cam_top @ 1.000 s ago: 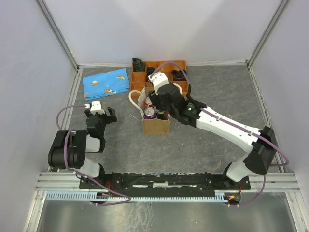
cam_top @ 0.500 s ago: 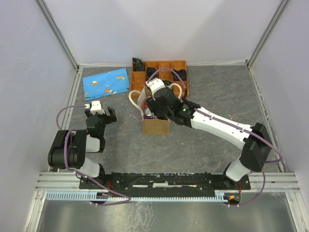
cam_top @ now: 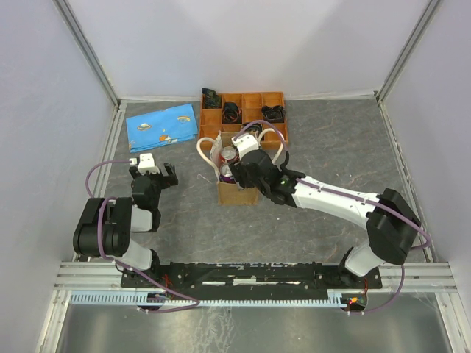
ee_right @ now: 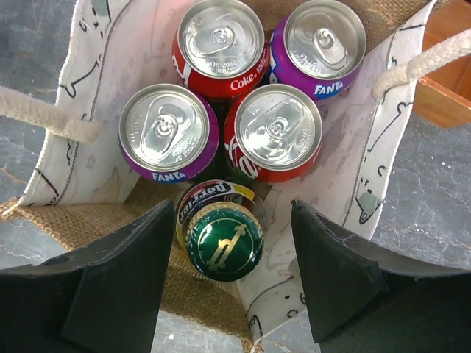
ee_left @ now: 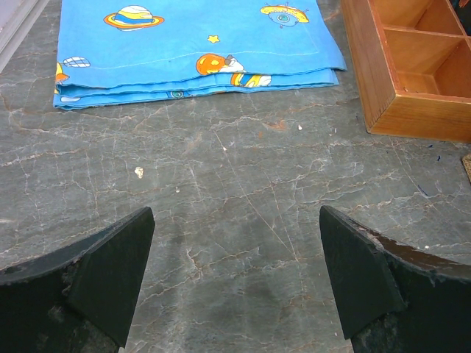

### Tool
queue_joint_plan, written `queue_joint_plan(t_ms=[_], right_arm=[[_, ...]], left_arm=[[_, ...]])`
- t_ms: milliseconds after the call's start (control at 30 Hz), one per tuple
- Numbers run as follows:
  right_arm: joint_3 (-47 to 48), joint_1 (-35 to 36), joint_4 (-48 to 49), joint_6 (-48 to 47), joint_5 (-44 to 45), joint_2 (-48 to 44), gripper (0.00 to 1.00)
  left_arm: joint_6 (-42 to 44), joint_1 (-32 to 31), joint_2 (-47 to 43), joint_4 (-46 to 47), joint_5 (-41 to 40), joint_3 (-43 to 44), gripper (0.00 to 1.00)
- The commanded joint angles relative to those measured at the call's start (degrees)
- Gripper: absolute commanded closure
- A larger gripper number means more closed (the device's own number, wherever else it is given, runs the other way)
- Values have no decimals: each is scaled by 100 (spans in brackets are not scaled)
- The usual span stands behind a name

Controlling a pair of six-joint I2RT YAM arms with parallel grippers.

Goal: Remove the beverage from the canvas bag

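Observation:
The canvas bag [cam_top: 237, 193] stands upright mid-table, its cream handles [ee_right: 44, 114] splayed to the sides. Inside it are beverages: two red Coke cans [ee_right: 274, 132], two purple Fanta cans [ee_right: 168, 132] and a green-capped Perrier bottle [ee_right: 224, 239] at the near side. My right gripper [ee_right: 232, 212] hovers over the bag's near end, open, its fingers either side of the bottle cap and apart from it. My left gripper [ee_left: 235, 217] is open over bare table at the left [cam_top: 153, 168], holding nothing.
A folded blue cloth with planets [cam_top: 162, 123] lies at the back left [ee_left: 191, 44]. An orange compartmented tray [cam_top: 254, 109] with small dark items sits just behind the bag; its corner [ee_left: 412, 66] shows in the left wrist view. Enclosure walls surround the table.
My right gripper has shifted from over the cans toward the bag's near end, above the bottle, and its jaws have widened. The left arm has not moved.

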Motion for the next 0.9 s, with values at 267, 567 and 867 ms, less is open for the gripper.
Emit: queue_joint_plan(t_ms=[267,567,867], right_arm=[[-508,21,1441,-53,235,-171,31],[-535,25,1619,-56,193,71,96],[-48,23,1827,-805,216,-103,100]], left_arm=[[274,-16,27,187,76,136,1],[275,-14,30,183,78,133,1],[274,-16,27,188,75,133,1]])
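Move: The green-capped bottle stands in the near right corner of the bag, its middle about 1 cm ahead, 1 cm left and 9 cm below the right hand, its cap almost level with the open fingers. The near Fanta can is some 4 cm ahead and 7 cm left of that hand, the right Coke can about 7 cm ahead and 1 cm left, both 13 cm below. From the left hand, the bottle is roughly 28 cm right, 4 cm back and 2 cm lower. The bottle's capped neck, already between the right hand's open fingers, is pinched from both sides. The hand first eases about 2 cm forward, left and slightly up, its fingertips swinging some 10 degrees upward. Midway the fingers start to close and stop partly open on the neck, then keep that grip with the hand almost still. ##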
